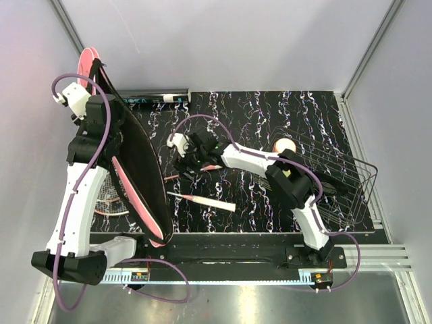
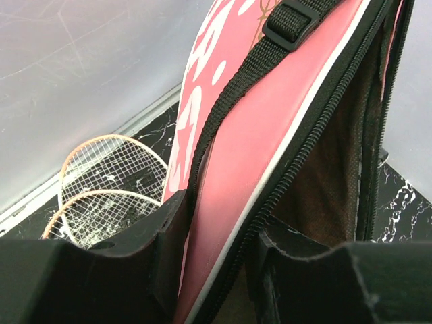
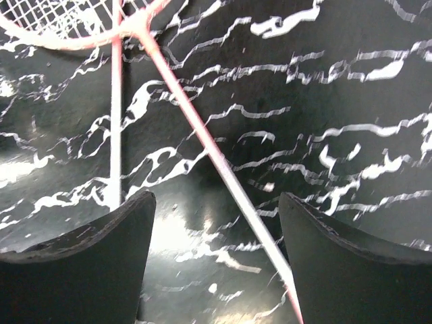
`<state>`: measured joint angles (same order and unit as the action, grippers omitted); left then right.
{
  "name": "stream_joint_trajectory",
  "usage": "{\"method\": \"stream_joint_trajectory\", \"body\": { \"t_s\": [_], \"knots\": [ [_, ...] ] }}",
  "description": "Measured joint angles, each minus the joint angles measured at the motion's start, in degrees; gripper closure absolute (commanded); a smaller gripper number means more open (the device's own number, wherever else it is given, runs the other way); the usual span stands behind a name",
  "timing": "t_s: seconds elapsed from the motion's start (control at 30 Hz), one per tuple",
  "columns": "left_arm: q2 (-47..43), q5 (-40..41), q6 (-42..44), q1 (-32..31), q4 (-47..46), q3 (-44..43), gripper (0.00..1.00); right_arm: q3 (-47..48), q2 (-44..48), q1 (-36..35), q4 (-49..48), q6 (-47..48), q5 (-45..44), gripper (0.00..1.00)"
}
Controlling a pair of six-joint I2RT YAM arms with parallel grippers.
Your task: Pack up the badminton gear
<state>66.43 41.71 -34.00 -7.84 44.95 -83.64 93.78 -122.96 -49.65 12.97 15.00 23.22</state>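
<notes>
My left gripper point(image 1: 113, 131) point(image 2: 216, 263) is shut on the zip edge of the pink and black racquet cover point(image 1: 142, 169) point(image 2: 270, 121) and holds it up on edge, its mouth gaping. Two racquets lie on the table with their heads point(image 1: 108, 199) point(image 2: 108, 179) partly under the cover. One white handle point(image 1: 212, 203) points right. My right gripper point(image 1: 181, 162) point(image 3: 214, 199) hangs open just above the table. A pink racquet shaft point(image 3: 216, 155) runs diagonally between its fingers, close to the right one. A second shaft point(image 3: 115, 121) lies to the left. A long black tube point(image 1: 152, 100) lies at the back.
A black wire basket point(image 1: 341, 185) lies at the right side of the marbled black table point(image 1: 270, 115). A cup with a peach lid point(image 1: 285, 145) stands at the basket's far-left corner, behind my right arm. White walls close in the back and sides.
</notes>
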Motion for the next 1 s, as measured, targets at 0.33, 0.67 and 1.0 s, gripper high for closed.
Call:
{"method": "stream_joint_trajectory", "body": {
  "t_s": [0.33, 0.67, 1.0],
  "knots": [
    [-1.6, 1.7, -0.2, 0.1, -1.6, 1.9, 1.00, 11.3, -8.8, -0.9, 4.3, 13.8, -1.4, 0.26],
    [-1.6, 1.7, -0.6, 0.9, -1.8, 2.5, 1.00, 13.9, -13.1, -4.1, 6.2, 21.1, -4.6, 0.50],
    [-0.6, 1.7, -1.9, 1.9, -1.7, 2.7, 1.00, 12.9, -13.4, -5.0, 2.4, 32.8, -10.9, 1.00]
  ]
}}
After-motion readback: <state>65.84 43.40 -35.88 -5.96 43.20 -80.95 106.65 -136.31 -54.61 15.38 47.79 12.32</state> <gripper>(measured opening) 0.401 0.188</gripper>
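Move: The right hand, open and low over the table, has the far racket's shaft about 3 cm ahead, 4 cm to its left and 5 cm below. The near racket's shaft runs some 2 cm back and 4 cm left of the hand, its handle about 6 cm back and 10 cm to the right. The open bag hangs roughly 14 cm to the left and 4 cm ahead. From the left hand, which already holds the bag, the far shaft lies about 15 cm right, 3 cm ahead and far below. Leftward and a little forward at first, then down about 5 cm, the right hand comes onto the pink part of the far racket's shaft, rolling some 35 degrees counter-clockwise to line up with it. Once low, it eases 2 cm forward as its fingers close from wide open to nearly shut around the shaft. The left hand keeps its pinch on the bag's zip edge, holding it up. ##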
